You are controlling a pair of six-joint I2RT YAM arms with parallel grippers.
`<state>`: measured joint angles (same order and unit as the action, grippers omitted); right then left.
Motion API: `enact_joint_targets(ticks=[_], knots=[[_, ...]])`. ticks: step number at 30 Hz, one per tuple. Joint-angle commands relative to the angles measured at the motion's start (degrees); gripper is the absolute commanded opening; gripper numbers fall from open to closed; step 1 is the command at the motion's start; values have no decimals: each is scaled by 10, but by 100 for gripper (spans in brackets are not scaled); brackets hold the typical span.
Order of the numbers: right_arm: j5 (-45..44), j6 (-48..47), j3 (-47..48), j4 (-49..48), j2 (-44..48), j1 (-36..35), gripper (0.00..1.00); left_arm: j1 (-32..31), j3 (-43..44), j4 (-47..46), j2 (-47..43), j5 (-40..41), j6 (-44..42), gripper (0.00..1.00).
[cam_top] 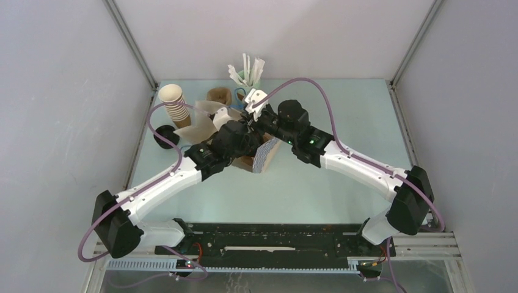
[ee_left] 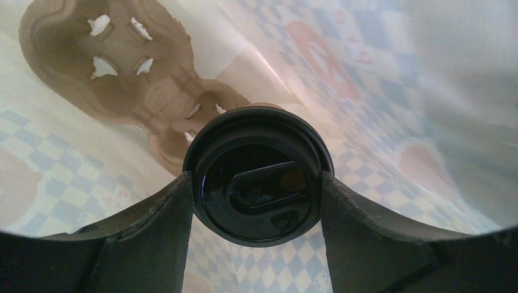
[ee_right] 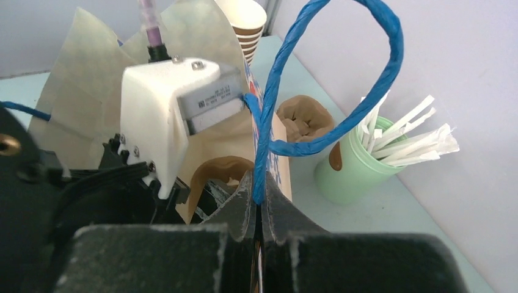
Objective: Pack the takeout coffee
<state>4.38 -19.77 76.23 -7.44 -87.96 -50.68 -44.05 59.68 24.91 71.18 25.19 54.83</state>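
A takeout coffee (ee_left: 258, 177), a cup under a round black lid, sits between my left gripper's (ee_left: 258, 186) fingers, which are shut on its sides. It is inside the checked paper bag (ee_left: 379, 73), over one end of a brown pulp cup carrier (ee_left: 116, 55) on the bag's floor. I cannot tell whether the cup rests in a slot. My right gripper (ee_right: 259, 196) is shut on the bag's blue twisted handle (ee_right: 342, 131) and holds that side up. In the top view both grippers meet over the bag (cam_top: 264, 155), and the cup is hidden there.
A stack of lidless brown cups (cam_top: 173, 105) and a loose black lid (cam_top: 165, 135) stand at the back left. A green holder of wrapped sticks (cam_top: 249, 76) stands behind the bag and shows in the right wrist view (ee_right: 357, 162). Another pulp carrier (cam_top: 218, 96) lies beside it.
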Motion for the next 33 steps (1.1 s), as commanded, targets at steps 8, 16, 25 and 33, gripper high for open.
enact_joint_targets(ticks=[8,16,25,33], knots=[[3,-38,-4,-53,56,-31,0,3,-67,-26,-49,42,25,0],[10,-58,-4,-77,61,-36,0,3,-56,-28,-73,45,11,0],[7,-58,-4,-98,59,-37,0,0,-43,-29,-50,42,3,0],[11,-39,-4,-104,58,-37,0,-5,-51,-59,-26,54,-5,0]])
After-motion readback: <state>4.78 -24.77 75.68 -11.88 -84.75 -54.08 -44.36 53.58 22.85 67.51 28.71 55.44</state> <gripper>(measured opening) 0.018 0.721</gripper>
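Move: Inside the bag, the carrier that the cup in the left hand is meant for lies some 7 cm ahead of that hand, 4 cm to its left and 8 cm below. The green straw holder stands about 15 cm ahead and 1 cm left; the spare carrier is 15 cm ahead and 12 cm left. From the right hand, still pinching a blue handle, the bag's carrier lies some 2 cm ahead, 4 cm left and 16 cm below. Dipping about 3 cm into the bag with the lidded cup still gripped, the left hand works 2 cm to its left and slightly back, rises again almost as far, then eases down another 1 to 1.5 cm. The right hand keeps its pinch on the blue handle, drawing it up some 4 cm and back 3 cm as its fingertips tilt up about 10 degrees. ##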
